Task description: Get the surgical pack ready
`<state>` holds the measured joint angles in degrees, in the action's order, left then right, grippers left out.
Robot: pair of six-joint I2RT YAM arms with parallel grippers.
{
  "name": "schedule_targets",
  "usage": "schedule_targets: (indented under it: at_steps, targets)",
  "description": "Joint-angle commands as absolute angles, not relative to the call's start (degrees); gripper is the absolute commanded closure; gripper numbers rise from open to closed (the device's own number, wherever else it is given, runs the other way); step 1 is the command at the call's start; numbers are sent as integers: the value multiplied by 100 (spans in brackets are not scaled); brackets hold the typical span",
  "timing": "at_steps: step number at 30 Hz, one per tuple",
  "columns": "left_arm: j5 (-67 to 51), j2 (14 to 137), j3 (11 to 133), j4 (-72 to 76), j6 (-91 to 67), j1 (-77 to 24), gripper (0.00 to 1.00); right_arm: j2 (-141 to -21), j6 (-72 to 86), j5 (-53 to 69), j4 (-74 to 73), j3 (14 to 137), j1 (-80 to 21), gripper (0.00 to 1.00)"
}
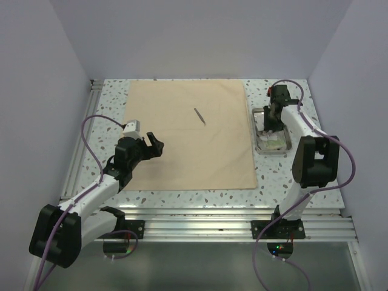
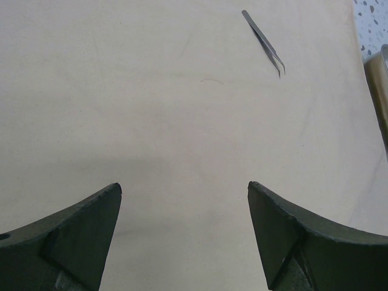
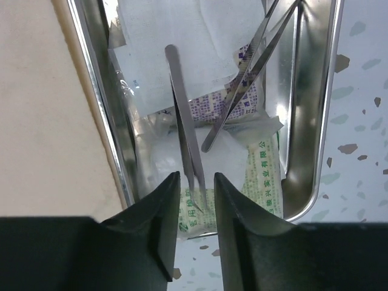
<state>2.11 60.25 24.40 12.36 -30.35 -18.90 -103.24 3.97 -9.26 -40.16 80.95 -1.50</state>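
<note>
The tan cloth [image 1: 188, 136] lies spread flat on the table, with one pair of thin tweezers [image 1: 199, 116] on it. My left gripper [image 1: 154, 144] hovers open over the cloth's near left part, and in the left wrist view those tweezers [image 2: 264, 43] lie far ahead of my left gripper [image 2: 184, 185]. The steel tray [image 1: 255, 130] sits to the right of the cloth. My right gripper [image 3: 197, 177] is above the tray [image 3: 315, 109], jaws a little apart. The tips of straight tweezers [image 3: 182, 121] lie below the jaws. The tweezers rest on white and green sachets [image 3: 264, 176].
A second crossed instrument [image 3: 248, 79] and a white gauze sachet [image 3: 176, 36] lie deeper in the tray. Grey walls enclose the speckled table on three sides. The tray's edge [image 2: 379, 85] shows at the right of the left wrist view.
</note>
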Motion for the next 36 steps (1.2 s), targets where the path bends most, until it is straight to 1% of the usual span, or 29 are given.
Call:
schedule_targets:
  at_steps: [1, 5, 6, 10, 13, 18, 22, 28, 32, 36]
  targets:
    - [229, 6003, 2434, 1415, -2883, -1934, 11, -10187, 518, -861, -3876, 8095, -167, 65]
    - [246, 5977, 2426, 1397, -2874, -1934, 12, -9950, 685, -835, -3885, 8095, -237, 58]
    - [237, 5968, 2426, 1406, -2874, -1934, 11, -9880, 712, -852, -3850, 8086, -316, 55]
    - [237, 5994, 2435, 1415, -2865, -1942, 11, -9861, 721, -984, -3709, 8191, -1131, 50]
    - [246, 5994, 2435, 1415, -2865, -1942, 11, -10247, 703, -958, -3560, 8498, -1484, 50]
    - [264, 5968, 2426, 1406, -2865, -1942, 11, -11195, 668, -519, -3297, 9174, -1977, 49]
    - [246, 5994, 2426, 1424, -2865, -1960, 11, -11767, 642, -343, -2910, 9518, -2337, 45]
    - [273, 6003, 2426, 1424, -2848, -1969, 11, -12672, 659, -97, -2786, 10519, -2575, 44]
    - [290, 5994, 2435, 1415, -2839, -1969, 11, -12955, 703, -9, -2523, 10924, -2654, 43]
    - [299, 6012, 2443, 1406, -2830, -1978, 11, -13236, 817, -9, -2584, 11284, -2707, 42]
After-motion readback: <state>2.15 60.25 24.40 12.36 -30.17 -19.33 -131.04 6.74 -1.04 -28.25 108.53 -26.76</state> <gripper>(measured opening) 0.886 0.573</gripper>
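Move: The tweezers still lying on the cloth are about 30 cm to the right hand's left, 13 cm farther out and some 6 cm lower. The steel tray's middle lies below the right hand, about 5 cm ahead and 1 cm to its right; the tweezers just let loose there are centred about 3 cm ahead, straight in line and 3 cm below. From the left hand, the cloth tweezers lie about 19 cm ahead, 16 cm to its right and 9 cm below. The right hand, its fingers already loosening over the tray, opens them further almost on the spot, then rises a little and sweeps about 27 cm left towards the last tweezers on the cloth, bending forward on the way for roughly 10 cm. It turns some 25 degrees counter-clockwise to line up with them and sinks about 5 cm below its starting height before easing back up slightly, ending low over the near, pointed end with the fingers parted wider and not yet closed on them. ##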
